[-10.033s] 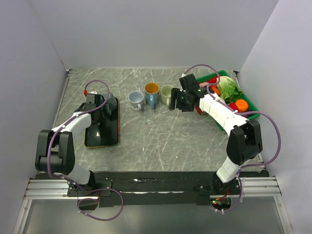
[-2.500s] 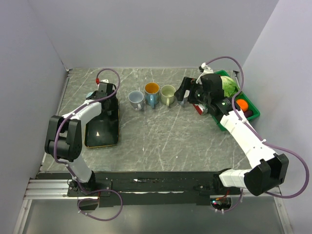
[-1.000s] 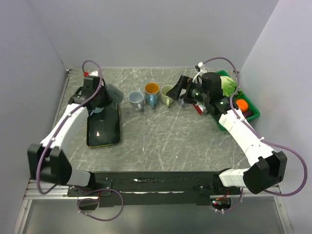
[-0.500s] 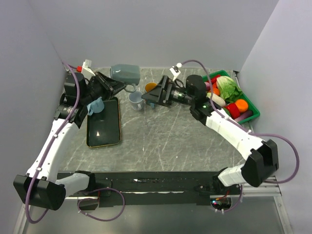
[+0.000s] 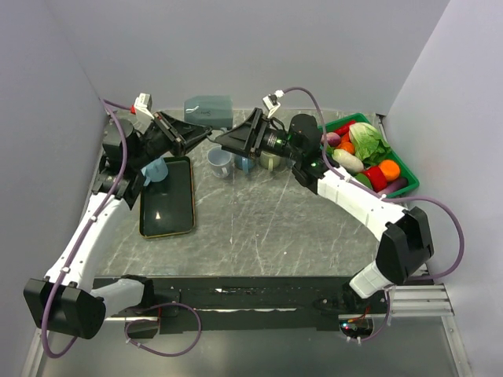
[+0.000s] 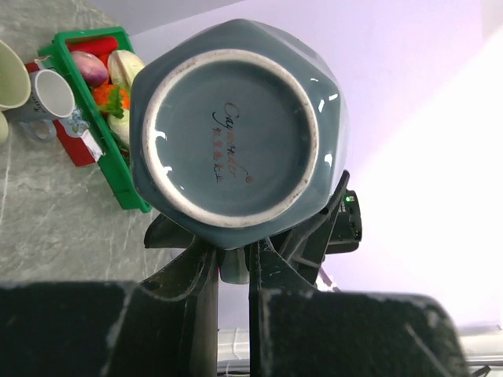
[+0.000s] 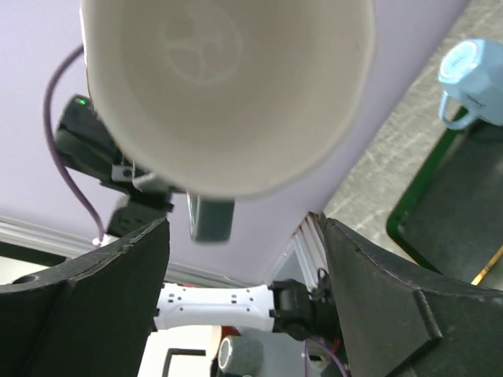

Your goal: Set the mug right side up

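A grey-blue mug (image 5: pixel 208 110) hangs in the air over the table's back, lying on its side. My left gripper (image 5: pixel 196 128) is shut on its handle (image 6: pixel 234 265). In the left wrist view the mug's round base (image 6: pixel 236 133) faces the camera. In the right wrist view its white inside (image 7: pixel 228 86) faces the camera, with the handle (image 7: pixel 212 218) below it. My right gripper (image 5: pixel 233 130) is open just right of the mug's mouth. Its two fingers (image 7: pixel 86 314) are spread wide and touch nothing.
A dark tray (image 5: pixel 167 206) lies at the left with a light blue mug (image 5: pixel 155 169) at its far corner. Four upright mugs (image 5: pixel 220 161) stand in a row under the right arm. A green bin (image 5: pixel 405 169) of vegetables sits at the back right.
The left arm has lifted the grey-blue mug off the tray into the air and turned it sideways. The right arm has swung left to the mug's mouth, its jaws slightly wider.
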`<state>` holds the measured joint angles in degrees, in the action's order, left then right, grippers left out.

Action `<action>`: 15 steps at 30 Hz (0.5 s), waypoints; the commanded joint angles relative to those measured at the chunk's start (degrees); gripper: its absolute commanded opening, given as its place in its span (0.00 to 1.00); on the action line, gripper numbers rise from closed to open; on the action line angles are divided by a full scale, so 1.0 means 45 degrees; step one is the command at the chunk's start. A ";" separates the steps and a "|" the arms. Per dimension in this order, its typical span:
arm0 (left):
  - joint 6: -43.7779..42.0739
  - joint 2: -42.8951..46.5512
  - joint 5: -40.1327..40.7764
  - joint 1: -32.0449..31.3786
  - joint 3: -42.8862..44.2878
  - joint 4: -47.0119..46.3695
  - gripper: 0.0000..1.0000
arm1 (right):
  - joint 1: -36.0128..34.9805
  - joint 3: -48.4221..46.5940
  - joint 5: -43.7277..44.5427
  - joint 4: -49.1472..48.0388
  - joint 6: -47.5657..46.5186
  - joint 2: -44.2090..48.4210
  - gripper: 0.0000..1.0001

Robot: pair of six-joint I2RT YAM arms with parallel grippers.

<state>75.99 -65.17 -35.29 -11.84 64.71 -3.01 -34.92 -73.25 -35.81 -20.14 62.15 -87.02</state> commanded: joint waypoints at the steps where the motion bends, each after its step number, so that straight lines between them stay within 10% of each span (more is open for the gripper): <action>1: 0.0828 0.0770 -0.0322 -0.0202 -0.0139 -0.2554 0.01 | -0.0112 -0.0635 0.0165 -0.1950 0.1051 -0.0290 0.82; 8: 0.0772 0.0848 -0.0185 -0.0611 -0.0356 -0.2713 0.01 | -0.0092 -0.0811 0.0068 -0.2478 0.1950 -0.0836 0.68; 15: 0.0517 0.1102 0.0010 -0.0671 -0.0746 -0.2516 0.01 | -0.0092 -0.0695 -0.0147 -0.2302 0.2029 -0.0896 0.20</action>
<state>77.32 -64.16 -32.73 -14.02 61.04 -6.90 -35.00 -74.52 -36.40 -27.55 71.83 -90.72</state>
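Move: Forward of the right hand by about 6 cm, some 3 cm to its left and level with it, hangs the grey mug on its side, with its handle towards that hand. From the left hand, which still holds this mug by the handle, its middle lies about 6 cm forward and 1 cm left. On the table, some 33 cm below the right hand, stand the white mug 16 cm forward and 5 cm left, and the blue mug 20 cm forward and 3 cm right. Closing its wide-open fingers around the grey mug's handle to about a third of their opening, the right hand eases up, left and a little forward, under 2 cm in all, rolling and tipping by less than 10 degrees. The left hand keeps its hold on the handle, drifting about 1 cm right and down. ##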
